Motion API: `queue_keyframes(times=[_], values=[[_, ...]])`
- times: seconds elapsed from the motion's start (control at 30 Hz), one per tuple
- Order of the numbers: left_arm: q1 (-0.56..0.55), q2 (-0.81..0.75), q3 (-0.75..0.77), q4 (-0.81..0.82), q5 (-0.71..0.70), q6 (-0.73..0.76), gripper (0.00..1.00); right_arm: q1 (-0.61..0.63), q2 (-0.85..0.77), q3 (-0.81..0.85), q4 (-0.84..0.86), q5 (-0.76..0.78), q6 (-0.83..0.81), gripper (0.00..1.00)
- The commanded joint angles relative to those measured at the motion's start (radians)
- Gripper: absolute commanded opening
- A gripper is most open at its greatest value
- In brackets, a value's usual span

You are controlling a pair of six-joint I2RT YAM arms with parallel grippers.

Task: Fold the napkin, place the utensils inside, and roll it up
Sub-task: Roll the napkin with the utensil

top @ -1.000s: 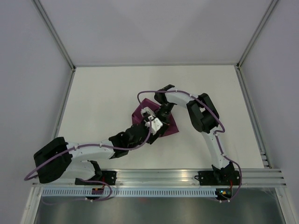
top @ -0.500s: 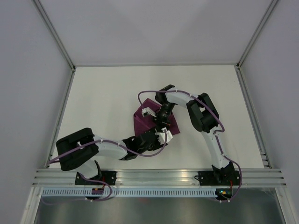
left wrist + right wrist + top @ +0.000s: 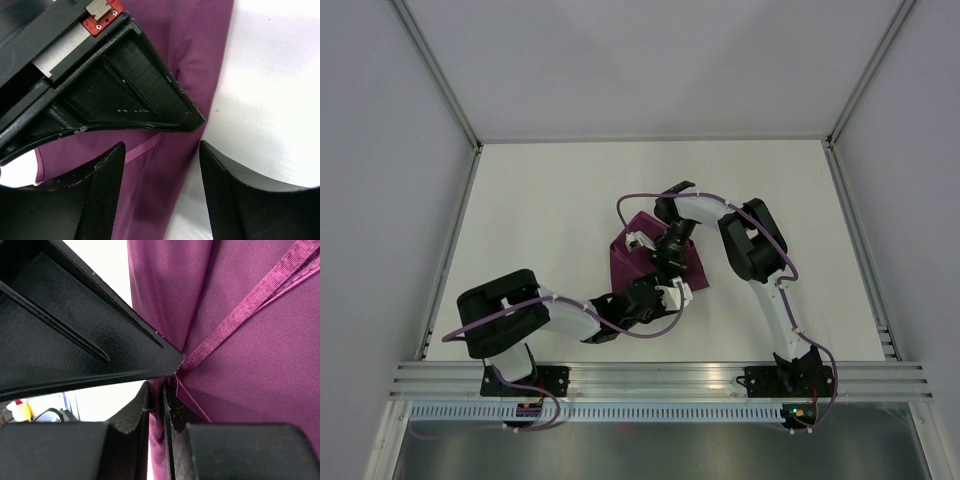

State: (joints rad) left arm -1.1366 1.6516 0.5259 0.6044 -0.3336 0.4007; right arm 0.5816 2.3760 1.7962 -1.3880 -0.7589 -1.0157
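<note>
The dark magenta napkin [image 3: 625,260] lies crumpled in the middle of the table, mostly under both arms. My right gripper [image 3: 665,265] is shut on a fold of the napkin [image 3: 250,355], with cloth pinched between its pads [image 3: 145,415]. My left gripper [image 3: 672,290] is open at the napkin's near right edge; in the left wrist view its fingers [image 3: 107,195] straddle the napkin's edge [image 3: 160,190] without closing on it. The right gripper's black finger [image 3: 135,95] shows just beyond. No utensils are in view.
The white table [image 3: 540,210] is bounded by grey walls and a metal frame rail [image 3: 660,375] at the near edge. The two arms cross closely over the napkin.
My left arm has lowered its gripper at the napkin's near right edge, and its elbow has moved right. The right gripper has held its place.
</note>
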Motion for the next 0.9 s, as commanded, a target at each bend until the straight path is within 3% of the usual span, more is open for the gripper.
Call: queue_keyframes(times=[0.0, 0.07, 0.17, 0.2, 0.3, 0.5, 0.57, 0.6, 0.7, 0.87], values=[[-0.008, 0.036, 0.028, 0.017, -0.018, 0.066, 0.66, -0.016, 0.083, -0.014, 0.119, 0.199, -0.072, 0.0], [-0.006, 0.049, 0.036, 0.014, -0.015, 0.076, 0.64, -0.017, 0.083, -0.014, 0.118, 0.199, -0.07, 0.0], [-0.006, 0.072, 0.059, -0.034, 0.001, 0.079, 0.5, -0.017, 0.081, -0.011, 0.115, 0.199, -0.072, 0.0], [-0.006, 0.076, 0.066, -0.049, 0.007, 0.069, 0.39, -0.017, 0.083, -0.008, 0.116, 0.199, -0.072, 0.0], [-0.005, 0.079, 0.072, -0.063, 0.031, 0.05, 0.26, -0.019, 0.08, -0.003, 0.116, 0.191, -0.07, 0.01], [0.023, 0.065, 0.094, -0.141, 0.106, -0.008, 0.09, -0.022, 0.068, -0.001, 0.129, 0.171, -0.052, 0.01], [0.041, 0.06, 0.103, -0.164, 0.146, -0.042, 0.05, -0.032, 0.048, 0.0, 0.145, 0.143, -0.032, 0.12], [0.049, 0.057, 0.103, -0.17, 0.166, -0.06, 0.03, -0.037, 0.026, 0.0, 0.15, 0.13, -0.024, 0.23], [0.083, 0.036, 0.082, -0.152, 0.264, -0.144, 0.02, -0.065, -0.024, -0.001, 0.162, 0.066, -0.004, 0.38], [0.132, 0.042, 0.072, -0.132, 0.359, -0.246, 0.02, -0.121, -0.107, -0.02, 0.222, -0.014, 0.067, 0.47]])
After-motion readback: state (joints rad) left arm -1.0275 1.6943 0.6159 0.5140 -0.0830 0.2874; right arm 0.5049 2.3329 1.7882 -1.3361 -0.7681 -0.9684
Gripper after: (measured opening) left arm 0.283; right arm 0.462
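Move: The napkin's near-side roll lies just off the left hand's open fingertips, about 2 cm to its right, level fore and aft, and roughly 1 cm lower. The right fingers already hold this roll between their tips. The napkin's far corner is about 13 cm ahead of the right hand and 8 cm to its left, its right corner some 3 cm back and 6 cm to its right, both about 1 cm lower. The left fingers close and pinch the near-side roll close beside the right hand's grip, while that hand slides about 2 cm right and 1 cm down, then tips down some 10 degrees. The right hand keeps its pinch while easing about 1 cm right, then opens, lets go of the roll and moves off some 3 cm forward and 1 cm up. ##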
